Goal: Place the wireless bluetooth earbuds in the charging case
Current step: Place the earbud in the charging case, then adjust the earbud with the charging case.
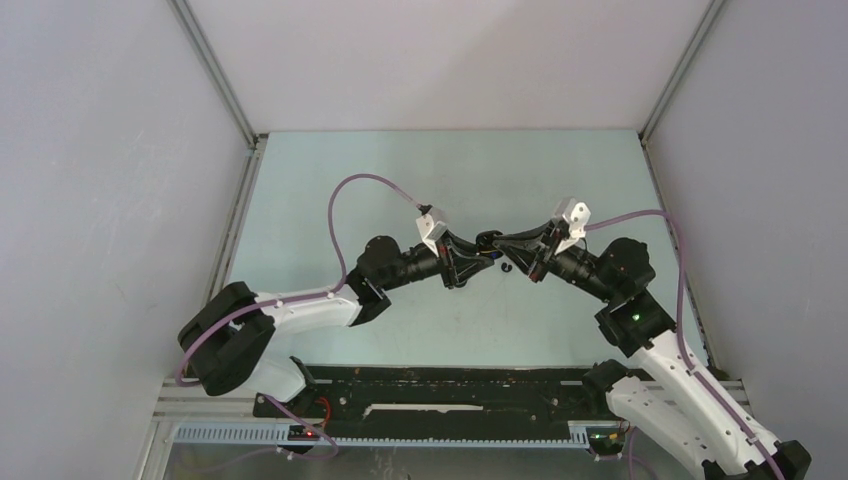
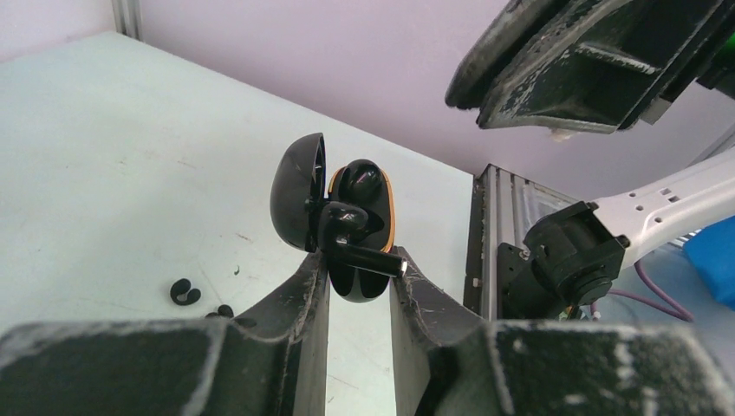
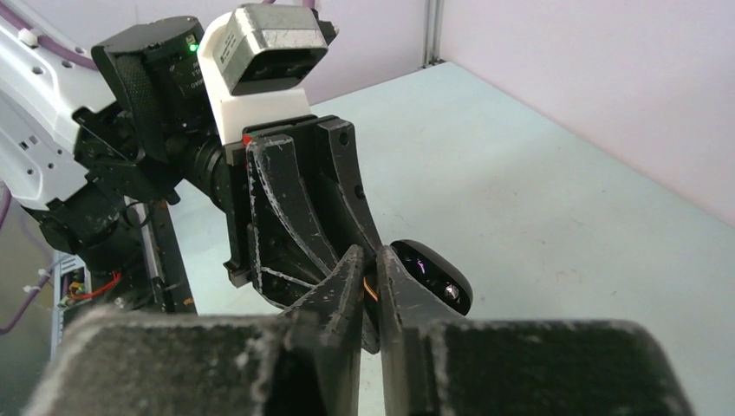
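Note:
The charging case (image 2: 360,290) is black with an orange rim, and its lid (image 2: 295,195) stands open. My left gripper (image 2: 360,260) is shut on the case and holds it above the table. One black earbud (image 2: 360,182) sits in the upper socket. Another earbud (image 2: 364,256) lies across the lower socket with its stem sticking out to the right. My right gripper (image 3: 371,256) is shut with nothing visible between its fingers, its tips above and clear of the case. Both grippers are close together at mid-table (image 1: 487,245). Loose black earbuds (image 2: 184,292) lie on the table below.
A small black piece (image 1: 507,268) lies on the table under the grippers. The left gripper (image 3: 264,52) fills the space just ahead of my right fingers. Grey walls and aluminium rails (image 2: 485,234) enclose the pale green table (image 1: 400,180).

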Robot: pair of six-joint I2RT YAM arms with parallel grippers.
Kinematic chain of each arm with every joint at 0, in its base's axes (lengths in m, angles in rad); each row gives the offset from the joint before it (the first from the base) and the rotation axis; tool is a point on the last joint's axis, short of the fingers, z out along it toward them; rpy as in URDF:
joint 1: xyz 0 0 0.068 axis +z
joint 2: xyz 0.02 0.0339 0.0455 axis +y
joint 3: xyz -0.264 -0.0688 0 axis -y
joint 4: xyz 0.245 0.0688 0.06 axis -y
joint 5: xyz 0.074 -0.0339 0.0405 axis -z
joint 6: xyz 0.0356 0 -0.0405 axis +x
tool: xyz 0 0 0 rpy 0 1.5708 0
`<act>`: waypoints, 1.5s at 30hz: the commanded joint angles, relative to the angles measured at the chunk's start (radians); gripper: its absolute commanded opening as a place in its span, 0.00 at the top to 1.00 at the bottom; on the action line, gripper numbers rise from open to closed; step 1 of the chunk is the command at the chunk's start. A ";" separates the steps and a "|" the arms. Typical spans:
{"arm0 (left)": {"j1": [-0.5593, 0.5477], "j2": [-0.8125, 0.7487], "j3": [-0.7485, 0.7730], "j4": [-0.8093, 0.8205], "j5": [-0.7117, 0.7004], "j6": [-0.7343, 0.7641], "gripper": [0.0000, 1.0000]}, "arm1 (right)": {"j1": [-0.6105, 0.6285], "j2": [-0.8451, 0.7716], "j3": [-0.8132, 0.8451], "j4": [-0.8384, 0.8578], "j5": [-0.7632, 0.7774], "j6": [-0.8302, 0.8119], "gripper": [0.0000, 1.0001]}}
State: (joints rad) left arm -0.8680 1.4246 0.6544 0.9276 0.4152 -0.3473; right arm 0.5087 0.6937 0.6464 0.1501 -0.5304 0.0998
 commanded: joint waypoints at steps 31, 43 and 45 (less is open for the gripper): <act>-0.055 0.024 0.113 -0.191 -0.031 0.242 1.00 | -0.151 0.391 0.515 -0.836 -0.227 0.036 0.67; -0.074 0.019 0.142 -0.256 -0.037 0.284 1.00 | -0.133 0.419 0.511 -0.827 -0.155 0.056 0.65; -0.078 0.019 0.146 -0.266 -0.040 0.289 1.00 | -0.131 0.425 0.509 -0.824 -0.146 0.059 0.64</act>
State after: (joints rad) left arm -0.9344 1.4464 0.7467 0.6571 0.3939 -0.0978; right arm 0.3714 1.1069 1.1305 -0.6960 -0.7113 0.1337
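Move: The black earbud lying crosswise in the open charging case, stem sticking out, is some 2 cm ahead of the right fingertips, 2 cm to their left and 4 cm below. From the left hand, which holds the case, this earbud is level fore and aft, 1 cm to the right and 1 cm up. On the table roughly 22 cm below the right hand lie two clip earbuds, about 7 cm ahead and 3 cm right, and a black capsule case, some 3 cm ahead and 6 cm left. Over the crosswise earbud in the held case, the right fingers open part-way as the hand backs off about 2 cm to the right and slightly up. Then it tips some 40 degrees downward and sinks around 7 cm, ending with its parted fingertips close about the earbud; contact can't be seen. The left hand keeps its grip on the case, lowering it 3 cm and edging right as its fingers tip down a little. ##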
